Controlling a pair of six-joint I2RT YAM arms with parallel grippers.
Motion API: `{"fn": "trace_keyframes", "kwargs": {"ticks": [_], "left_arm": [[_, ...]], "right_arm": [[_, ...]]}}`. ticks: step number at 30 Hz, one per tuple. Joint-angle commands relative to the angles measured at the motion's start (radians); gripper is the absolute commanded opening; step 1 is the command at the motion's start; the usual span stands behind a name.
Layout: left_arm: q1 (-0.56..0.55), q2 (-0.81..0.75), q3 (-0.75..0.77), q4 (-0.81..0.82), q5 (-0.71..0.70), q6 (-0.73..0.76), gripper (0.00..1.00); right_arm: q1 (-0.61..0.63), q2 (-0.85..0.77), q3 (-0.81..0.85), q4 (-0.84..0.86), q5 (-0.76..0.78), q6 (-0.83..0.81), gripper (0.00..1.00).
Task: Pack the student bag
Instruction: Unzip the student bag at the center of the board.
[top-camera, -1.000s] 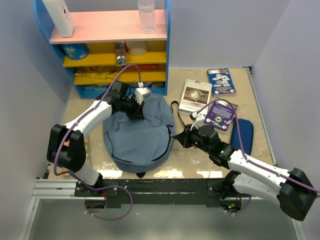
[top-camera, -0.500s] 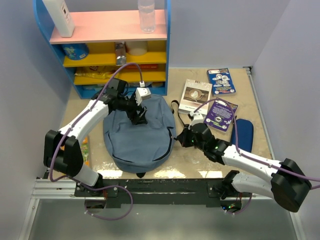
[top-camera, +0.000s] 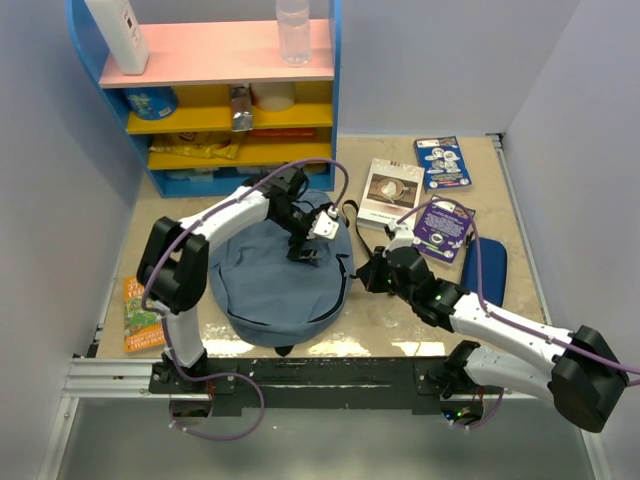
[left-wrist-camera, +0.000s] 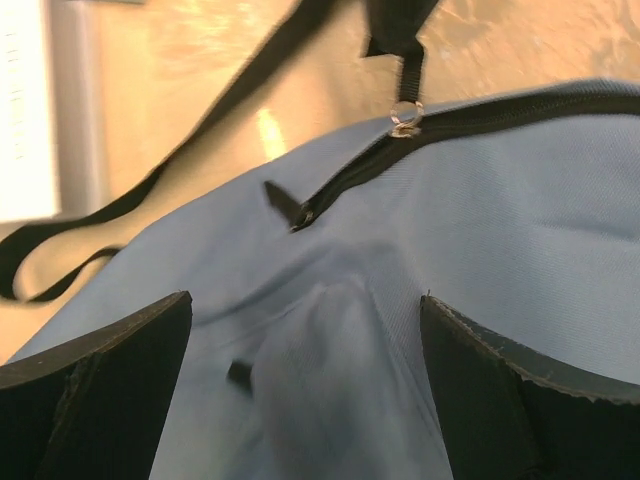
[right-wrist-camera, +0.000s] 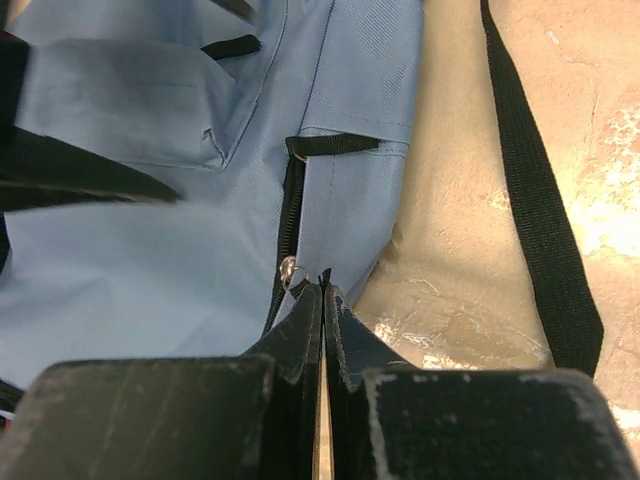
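Note:
The student bag (top-camera: 270, 285), a soft slate-blue backpack, lies flat in the middle of the table with its black zipper (left-wrist-camera: 470, 125) running along its right side. My left gripper (top-camera: 313, 247) hovers low over the bag's upper right part; in the left wrist view it (left-wrist-camera: 305, 310) is wide open, with only blue fabric between its fingers (left-wrist-camera: 110, 385). My right gripper (top-camera: 368, 273) sits at the bag's right edge. In the right wrist view it (right-wrist-camera: 323, 292) is shut on the black zipper pull, whose metal ring (right-wrist-camera: 291, 270) shows just beside the tips.
A blue, yellow and pink shelf (top-camera: 215, 110) stands at the back left with a bottle (top-camera: 292, 30) on top. Three books (top-camera: 390, 190) (top-camera: 442, 163) (top-camera: 440, 228) and a dark-blue pencil case (top-camera: 488, 268) lie to the right. An orange booklet (top-camera: 142, 312) lies at the left. A black strap (right-wrist-camera: 540, 200) trails on the table.
My left gripper has opened and swung right across the bag's top toward the zipper side. The right gripper shifted slightly toward the bag's edge and stays shut.

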Motion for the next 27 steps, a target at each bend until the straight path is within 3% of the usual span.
{"fn": "trace_keyframes", "kwargs": {"ticks": [1, 13, 19, 26, 27], "left_arm": [[-0.030, 0.085, 0.140, -0.099, 0.027, 0.206, 1.00], [-0.107, 0.326, 0.378, -0.328, 0.021, 0.304, 1.00], [-0.132, 0.392, 0.403, -0.308, 0.018, 0.283, 0.96], [-0.146, 0.447, 0.381, -0.262, 0.029, 0.194, 0.74], [-0.146, 0.446, 0.368, -0.235, 0.029, 0.166, 0.61]], "right_arm": [[-0.003, -0.023, 0.028, -0.003, 0.026, 0.036, 0.00], [-0.003, -0.072, -0.038, 0.046, -0.040, 0.066, 0.00], [-0.003, -0.057, -0.049, 0.065, -0.048, 0.071, 0.00], [-0.003, -0.060, -0.070, 0.075, -0.048, 0.083, 0.00], [-0.001, -0.060, -0.070, 0.072, -0.040, 0.085, 0.00]]}}
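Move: The zipper's end near the bag's right edge is roughly 8 cm to the left hand's right, 2 cm back and 6 cm below. From that hand the zip pull lies about 12 cm right and 5 back, the black strap 12 right and 6 ahead. From the right hand, whose shut fingers already hold the pull's cord, the zipper's end is some 5 cm ahead, 5 left and 4 lower. Left hand sinks about 7 cm and shifts 5 right towards the zipper's end, starting to close; right keeps the pull. ##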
